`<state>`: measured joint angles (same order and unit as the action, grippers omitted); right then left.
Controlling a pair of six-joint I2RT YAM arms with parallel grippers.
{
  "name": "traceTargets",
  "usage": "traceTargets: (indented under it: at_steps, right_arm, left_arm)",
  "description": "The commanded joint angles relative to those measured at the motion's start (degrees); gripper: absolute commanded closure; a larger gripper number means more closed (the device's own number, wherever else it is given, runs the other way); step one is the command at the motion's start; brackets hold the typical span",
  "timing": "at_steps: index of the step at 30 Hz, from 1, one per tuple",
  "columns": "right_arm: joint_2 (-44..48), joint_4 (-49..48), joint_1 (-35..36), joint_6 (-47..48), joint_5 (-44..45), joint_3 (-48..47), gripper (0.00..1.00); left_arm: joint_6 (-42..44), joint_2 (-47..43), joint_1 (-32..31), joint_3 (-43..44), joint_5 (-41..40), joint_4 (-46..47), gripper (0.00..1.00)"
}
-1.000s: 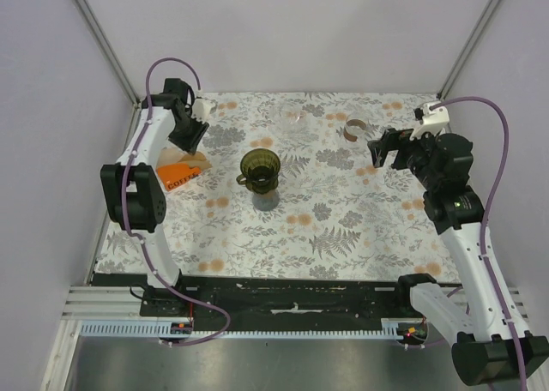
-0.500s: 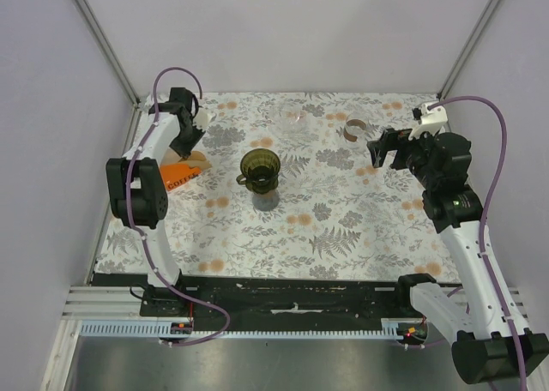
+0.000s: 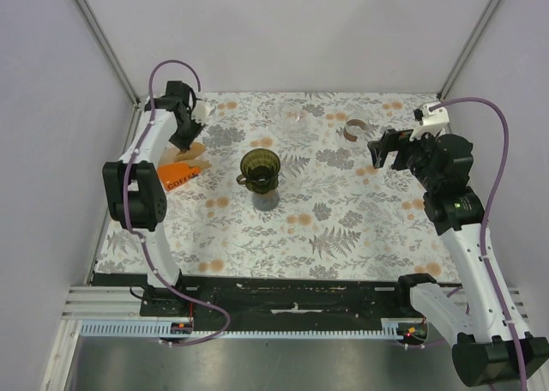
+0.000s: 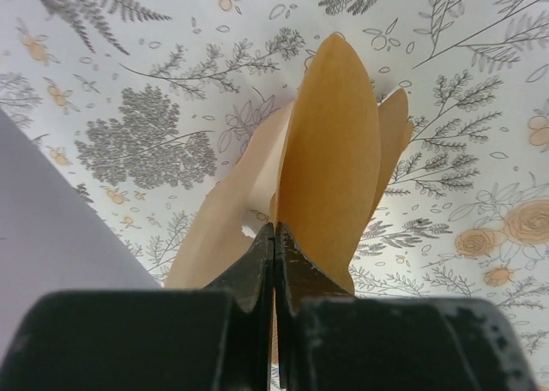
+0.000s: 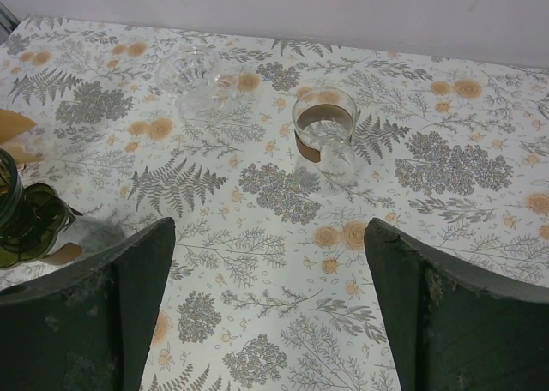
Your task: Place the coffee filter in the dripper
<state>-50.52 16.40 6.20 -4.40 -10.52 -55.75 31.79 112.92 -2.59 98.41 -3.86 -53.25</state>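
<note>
The tan paper coffee filter [image 4: 334, 151] stands on edge between the tips of my left gripper [image 4: 274, 232], which is shut on its lower rim. A second tan sheet [image 4: 223, 211] lies behind it to the left. From above, the left gripper [image 3: 190, 139] is at the far left of the table, over the filter [image 3: 198, 150]. The dark green glass dripper [image 3: 259, 165] stands near the table's middle, to the right of that gripper; it also shows at the left edge of the right wrist view [image 5: 17, 219]. My right gripper [image 3: 383, 155] hangs open and empty at the far right.
An orange coffee packet [image 3: 177, 176] lies just below the left gripper. A clear glass bowl [image 3: 294, 117] and a glass carafe with a brown band [image 3: 353, 129] stand at the back. The left wall runs close beside the left arm.
The left gripper's jaws have closed on the coffee filter. The left wrist shifted slightly over the packet. The right arm has not moved.
</note>
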Motion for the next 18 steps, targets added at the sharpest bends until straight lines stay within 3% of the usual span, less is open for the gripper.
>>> traceTargets:
  at_steps: [1, 10, 13, 18]
  right_arm:
    - [0.78, -1.46, 0.48, 0.71, -0.37, -1.2, 0.02]
    - [-0.62, -0.5, 2.32, -3.41, -2.48, -5.68, 0.04]
    - [-3.61, -1.63, 6.62, -5.0, -3.27, -10.51, 0.04]
    - [-11.78, -5.15, 17.77, -3.52, -6.42, -18.42, 0.05]
  left_arm:
    - [-1.2, -7.71, -0.05, 5.38, 3.59, -1.76, 0.98]
    - [-8.66, -15.35, 0.04, 12.06, 15.26, -3.7, 0.98]
    - [-9.73, -19.83, -0.92, 12.77, 21.42, -3.17, 0.98]
    - [-5.96, -25.2, -8.91, 13.12, 22.22, -7.55, 0.98]
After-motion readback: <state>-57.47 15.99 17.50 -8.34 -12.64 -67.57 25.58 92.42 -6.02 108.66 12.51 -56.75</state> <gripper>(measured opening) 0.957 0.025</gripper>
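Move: The left hand already has a filter pinched by its edge, just at the coffee pack, whose middle lies about 3 cm back, 2 cm to the left and 6 cm below. The dripper it is meant for stands about 10 cm back, 21 cm to the right and 5 cm higher, with the carafe right under it, some 4 cm below hand height. From the right hand, the dripper is about 28 cm left, 1 cm ahead and 15 cm below. Keeping its pinch on the filter's edge, the left hand draws it up out of the coffee pack, rising fast by some 20 cm. It then bears right by about 8 cm towards the dripper's side and slightly back, its fingertips swinging forward and to the right. Late on, the empty, open right hand sets off left and up towards the dripper, turning a little counter-clockwise. ##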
